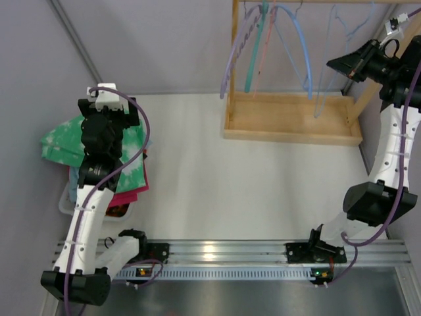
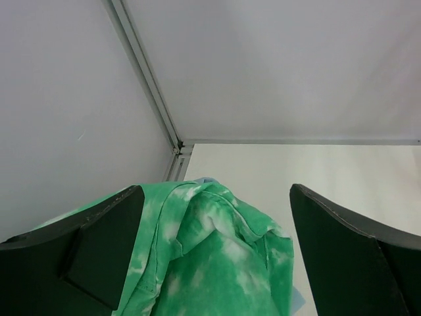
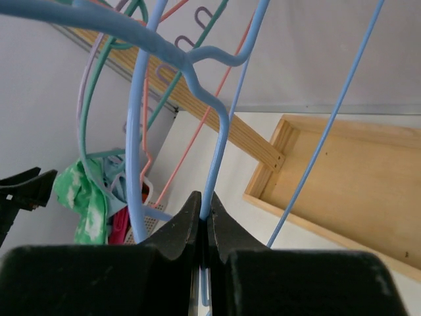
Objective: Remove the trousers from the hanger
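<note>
The green tie-dye trousers (image 1: pixel 62 141) lie crumpled on top of the clothes pile at the left, off any hanger. They also show in the left wrist view (image 2: pixel 217 263) and far off in the right wrist view (image 3: pixel 82 197). My left gripper (image 1: pixel 102 115) hovers just above them, open and empty (image 2: pixel 216 197). The thin pale blue hanger (image 1: pixel 323 79) hangs on the rack at the back right. My right gripper (image 1: pixel 342 66) is shut on one of its slim rods (image 3: pixel 217 164), pinched between the jaws (image 3: pixel 204 207).
A wooden rack with a tray base (image 1: pixel 289 128) stands at the back. It holds a lilac hanger (image 1: pixel 231 59), a teal hanger (image 1: pixel 253 52) and a thicker blue hanger (image 1: pixel 299 46). A white basket (image 1: pixel 66 201) holds a magenta garment (image 1: pixel 131 191) under the trousers. Walls close in on the left and the back.
</note>
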Available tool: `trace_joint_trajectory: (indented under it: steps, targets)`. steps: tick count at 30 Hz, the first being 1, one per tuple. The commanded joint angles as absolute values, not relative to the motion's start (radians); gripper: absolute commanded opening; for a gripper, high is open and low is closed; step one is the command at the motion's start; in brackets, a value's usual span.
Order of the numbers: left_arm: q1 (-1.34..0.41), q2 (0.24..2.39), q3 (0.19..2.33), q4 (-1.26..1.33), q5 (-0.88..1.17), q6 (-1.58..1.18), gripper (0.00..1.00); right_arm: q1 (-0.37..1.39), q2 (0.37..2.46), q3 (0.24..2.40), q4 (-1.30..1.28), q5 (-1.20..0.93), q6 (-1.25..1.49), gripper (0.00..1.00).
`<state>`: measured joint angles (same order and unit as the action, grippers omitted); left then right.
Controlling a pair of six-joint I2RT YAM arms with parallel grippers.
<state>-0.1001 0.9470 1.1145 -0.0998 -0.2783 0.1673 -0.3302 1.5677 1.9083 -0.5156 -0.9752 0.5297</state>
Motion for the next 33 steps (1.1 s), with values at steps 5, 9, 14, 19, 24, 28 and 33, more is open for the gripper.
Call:
trace_joint_trajectory:
  steps: [5, 9, 14, 19, 24, 28, 33]
  targets:
    - [-0.132, 0.928, 1.144, -0.113, -0.287, 0.169, 0.99, -0.348, 1.733, 2.16, -0.529, -0.914, 0.524, 0.0]
    - [-0.14, 0.916, 1.132, -0.121, -0.305, 0.167, 0.99, -0.359, 1.79, 2.236, -0.453, -0.908, 0.577, 0.0]
    - [-0.144, 0.905, 1.131, -0.17, -0.324, 0.129, 0.99, -0.388, 1.897, 2.332, -0.373, -0.91, 0.656, 0.0]
    - [-0.144, 0.896, 1.12, -0.184, -0.334, 0.135, 0.98, -0.402, 1.968, 2.378, -0.347, -0.887, 0.686, 0.0]
    - [-0.144, 0.897, 1.118, -0.186, -0.331, 0.133, 0.99, -0.402, 2.003, 2.362, -0.379, -0.865, 0.657, 0.0]
    - [-0.144, 0.902, 1.12, -0.193, -0.322, 0.141, 0.99, -0.406, 1.982, 2.333, -0.411, -0.835, 0.597, 0.0]
    - [-0.147, 0.955, 1.181, -0.3, -0.25, 0.138, 0.99, -0.414, 1.905, 2.244, -0.41, -0.868, 0.558, 0.49]
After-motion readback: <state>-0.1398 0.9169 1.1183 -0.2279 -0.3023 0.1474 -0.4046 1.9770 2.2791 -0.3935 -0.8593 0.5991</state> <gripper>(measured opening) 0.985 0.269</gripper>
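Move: The right hand already pinches the blue hanger; its place on the wooden rail lies about 15 cm ahead, 12 cm to the right and 8 cm above. A wide blue hanger hangs roughly 14 cm ahead and 9 cm left, a few centimetres lower than the hand; the right wooden post stands some 15 cm ahead and 21 cm right. From the empty left hand that rail place is roughly 21 cm ahead, 73 cm right and 13 cm up. The right hand keeps its pinch on the blue hanger and carries it about 12 cm forward and 9 cm right towards the right end of the rail, rising a little and then sinking some 3 cm to set the hook over the wood, the wrist turning about 10 degrees clockwise. Once the forward reach has stopped, its fingers start to open, about a quarter wide around the hanger's rod, while the open, empty left hand eases some 2 cm down and a little back near the green trousers. ##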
